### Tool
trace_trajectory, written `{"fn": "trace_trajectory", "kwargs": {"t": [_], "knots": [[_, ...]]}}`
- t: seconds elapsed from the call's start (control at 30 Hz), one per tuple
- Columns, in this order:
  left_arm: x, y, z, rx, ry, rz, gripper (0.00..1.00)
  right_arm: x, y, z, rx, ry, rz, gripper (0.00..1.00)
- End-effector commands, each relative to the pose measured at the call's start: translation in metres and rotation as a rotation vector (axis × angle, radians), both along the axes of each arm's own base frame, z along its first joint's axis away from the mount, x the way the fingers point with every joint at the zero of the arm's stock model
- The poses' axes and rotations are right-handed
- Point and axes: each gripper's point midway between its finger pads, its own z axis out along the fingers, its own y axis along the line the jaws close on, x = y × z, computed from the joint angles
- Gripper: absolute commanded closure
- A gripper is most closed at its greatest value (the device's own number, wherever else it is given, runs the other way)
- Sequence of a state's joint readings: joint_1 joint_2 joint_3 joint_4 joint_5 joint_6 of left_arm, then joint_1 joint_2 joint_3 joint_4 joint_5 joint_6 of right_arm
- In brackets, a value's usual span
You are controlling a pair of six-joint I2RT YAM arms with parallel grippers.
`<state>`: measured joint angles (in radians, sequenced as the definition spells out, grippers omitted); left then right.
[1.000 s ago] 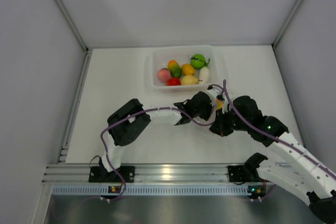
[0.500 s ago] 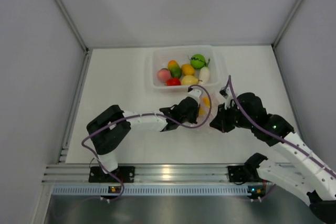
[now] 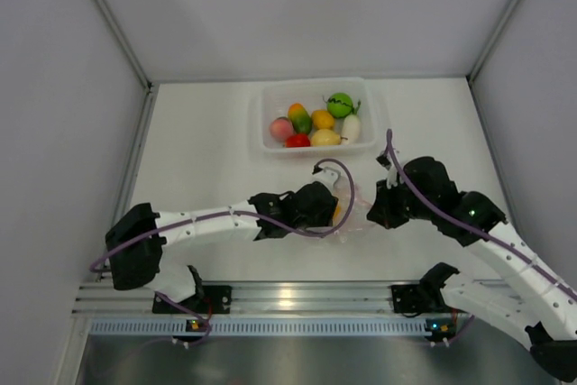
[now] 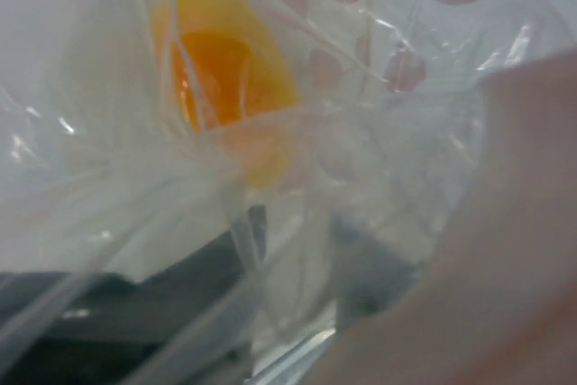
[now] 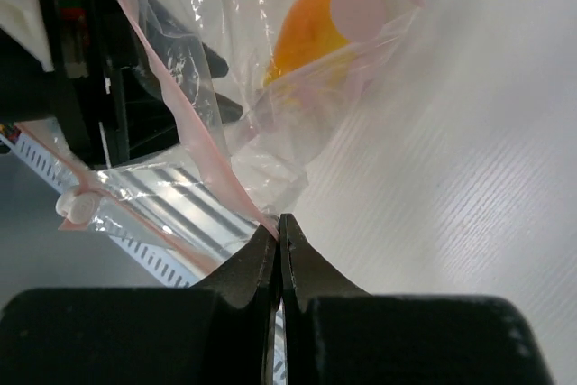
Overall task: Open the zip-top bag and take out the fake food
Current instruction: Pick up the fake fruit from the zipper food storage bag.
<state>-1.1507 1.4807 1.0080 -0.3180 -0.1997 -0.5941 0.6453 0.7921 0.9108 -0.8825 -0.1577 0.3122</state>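
The zip-top bag hangs crumpled over the table between my two grippers. One orange-yellow piece of fake food is still inside it, also seen through the film in the right wrist view. My right gripper is shut on the bag's edge by the pink zip strip. My left gripper reaches into the bag's mouth, its black fingers apart, with film draped over them and short of the orange piece. From above, the left gripper sits left of the bag and the right gripper to its right.
A rigid clear tub stands at the back centre with several pieces of fake food in it. The aluminium rail runs along the near table edge. Grey walls close in both sides.
My left arm has stretched out low and pulled its gripper and the bag nearer, away from the tub. Its fingers went shut, then parted again. The right gripper stayed shut on the bag.
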Motion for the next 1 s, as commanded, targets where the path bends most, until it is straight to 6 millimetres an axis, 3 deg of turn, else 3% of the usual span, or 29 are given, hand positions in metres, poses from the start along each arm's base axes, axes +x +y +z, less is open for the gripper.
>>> {"fn": "trace_trajectory", "kwargs": {"t": [0.0,0.1,0.23,0.47,0.57,0.73,0.97], "knots": [[0.006,0.029,-0.006,0.124,-0.012,0.052,0.54,-0.016,0.000,0.000,-0.004,0.023,0.087,1.00],[0.021,0.024,0.006,0.114,-0.064,0.107,0.45,-0.028,0.008,0.011,0.057,0.020,0.157,1.00],[0.046,0.010,0.023,0.115,-0.145,0.174,0.44,-0.040,0.006,0.012,0.054,0.037,0.202,1.00],[0.089,-0.016,0.018,0.144,-0.219,0.256,0.44,-0.053,0.002,0.004,0.034,0.048,0.216,1.00],[0.095,-0.032,0.008,0.129,-0.231,0.206,0.45,-0.052,-0.006,0.003,0.003,0.037,0.182,1.00],[0.105,-0.061,-0.004,0.058,-0.288,0.122,0.35,-0.055,-0.010,0.008,0.014,0.023,0.175,1.00],[0.112,-0.102,-0.004,-0.052,-0.372,-0.010,0.33,-0.059,-0.008,-0.002,0.024,0.045,0.184,1.00]]}}
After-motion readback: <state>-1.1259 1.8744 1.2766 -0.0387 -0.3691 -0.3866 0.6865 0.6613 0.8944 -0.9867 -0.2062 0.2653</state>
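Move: The orange-yellow fake fruit, still inside the bag, lies about 7 cm ahead of my left hand, 3 cm to its right and 4 cm below. The pink bag rim pinched in my right fingers is some 11 cm right of my left hand, 2 cm back and 6 cm higher; the white basket's middle is about 34 cm ahead, 2 cm left and 8 cm lower. From my right hand the fake fruit is roughly 9 cm forward, 8 cm left and 10 cm below. With a small swing left first, I reach my left hand about 9 cm forward, then right by 8 cm, under the clear film towards the fake fruit, opening its fingers wider around it and tipping them up some 15 degrees. My right hand keeps its pinch on the pink rim and draws it back 3 to 4 cm. ##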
